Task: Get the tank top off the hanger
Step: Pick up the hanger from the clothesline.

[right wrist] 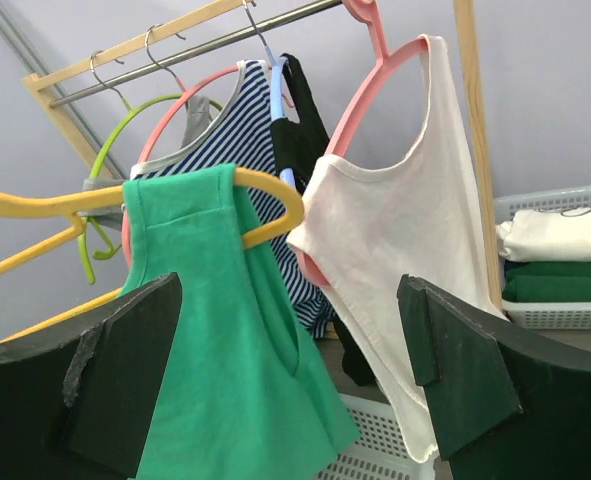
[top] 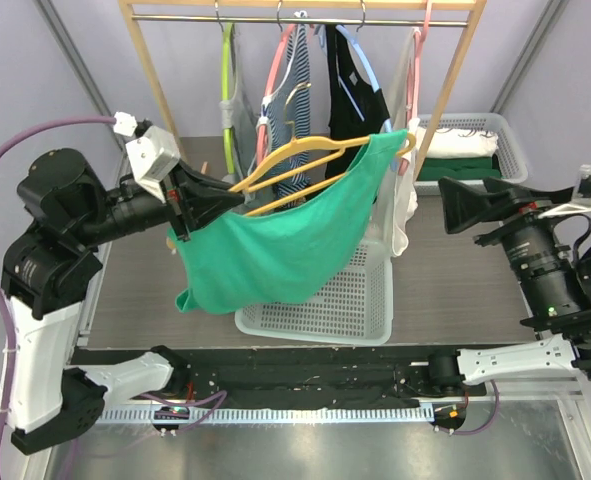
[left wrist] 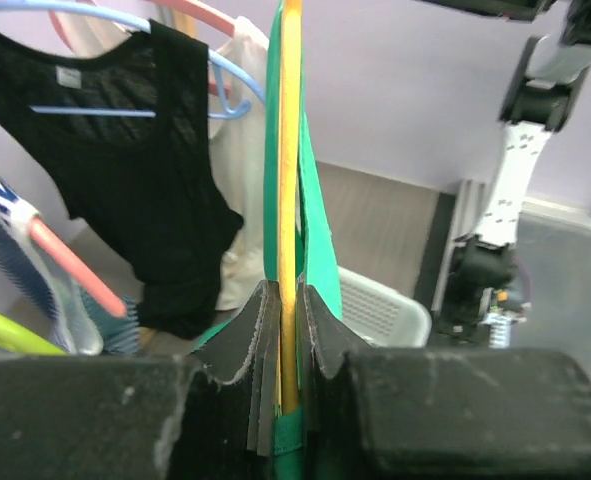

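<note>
A green tank top point(top: 295, 250) hangs on a yellow hanger point(top: 305, 150) that is held tilted in the air in front of the rack. One strap point(right wrist: 185, 200) is looped over the hanger's right end point(right wrist: 270, 195); the rest sags down to the left. My left gripper point(top: 233, 203) is shut on the hanger's left part, with the yellow bar point(left wrist: 291, 150) and green cloth point(left wrist: 320, 240) pinched between its jaws point(left wrist: 285, 295). My right gripper point(top: 443, 207) is open, off to the right of the tank top and apart from it. In the right wrist view the cloth point(right wrist: 205, 350) shows between its fingers point(right wrist: 290, 290).
A white slotted basket point(top: 315, 310) stands under the tank top. Behind it, the wooden rack point(top: 455, 90) carries a white top on a pink hanger point(top: 405, 200), a black top point(top: 350, 100), a striped one point(top: 285, 90) and a green hanger point(top: 225, 100). A basket of folded clothes point(top: 495, 150) sits back right.
</note>
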You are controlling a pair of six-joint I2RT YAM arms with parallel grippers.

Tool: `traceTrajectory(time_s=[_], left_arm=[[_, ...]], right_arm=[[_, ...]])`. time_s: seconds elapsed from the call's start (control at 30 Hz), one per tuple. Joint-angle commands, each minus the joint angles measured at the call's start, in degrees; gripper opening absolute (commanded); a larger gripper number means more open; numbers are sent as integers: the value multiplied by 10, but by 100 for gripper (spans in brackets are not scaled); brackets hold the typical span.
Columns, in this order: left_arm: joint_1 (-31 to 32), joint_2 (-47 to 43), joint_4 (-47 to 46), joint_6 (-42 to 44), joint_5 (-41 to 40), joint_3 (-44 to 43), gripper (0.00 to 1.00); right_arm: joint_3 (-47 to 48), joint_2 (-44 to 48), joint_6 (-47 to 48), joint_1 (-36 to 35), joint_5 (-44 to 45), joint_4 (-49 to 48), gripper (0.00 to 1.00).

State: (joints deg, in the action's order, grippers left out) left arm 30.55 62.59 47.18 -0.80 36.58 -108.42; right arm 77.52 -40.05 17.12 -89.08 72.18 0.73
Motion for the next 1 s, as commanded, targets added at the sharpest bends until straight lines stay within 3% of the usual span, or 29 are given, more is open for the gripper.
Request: traceTrajectory(time_s=[0.0, 0.13, 0.23, 0.73, 0.97], left_arm=[[64, 77, -46, 88, -84, -57, 0], [176, 111, -52, 170, -259, -74, 0], [192, 118, -72, 169, -285, -65, 0], [193, 64, -35, 142, -246, -10, 0], [193, 37, 2, 142, -195, 19, 0]], right_arm=[[-1, -16, -38, 0, 1, 38, 100], [-9, -16, -36, 0, 5, 29, 100], [-21, -12, -38, 0, 13, 28, 100], [-104, 17, -74, 0, 55, 4, 100], [-145, -22, 17, 0, 54, -145, 100]])
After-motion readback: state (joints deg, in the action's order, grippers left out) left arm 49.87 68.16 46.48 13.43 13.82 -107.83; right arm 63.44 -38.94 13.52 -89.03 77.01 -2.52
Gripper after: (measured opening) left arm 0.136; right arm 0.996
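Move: Your right gripper is empty and open. The hanger's free right end lies about 9 cm ahead of it, 5 cm left and 2 cm higher. The white top hangs roughly 22 cm ahead and 2 cm left of that gripper, the black top some 26 cm ahead and 14 cm left, both slightly lower. From the left gripper, which already pinches the hanger's left end, the right gripper is about 36 cm right and 2 cm ahead at like height, and the free end 31 cm right, 11 cm ahead. Keep the hanger pinched and bring the left gripper about 8 cm right, some 5 cm forward and a little down, tilting the wrist around 15 degrees, then ease back about 3 cm left and 3 cm back. Meanwhile lower the open right gripper about 7 cm and shift it some 3 cm left beside the free end, touching nothing. ##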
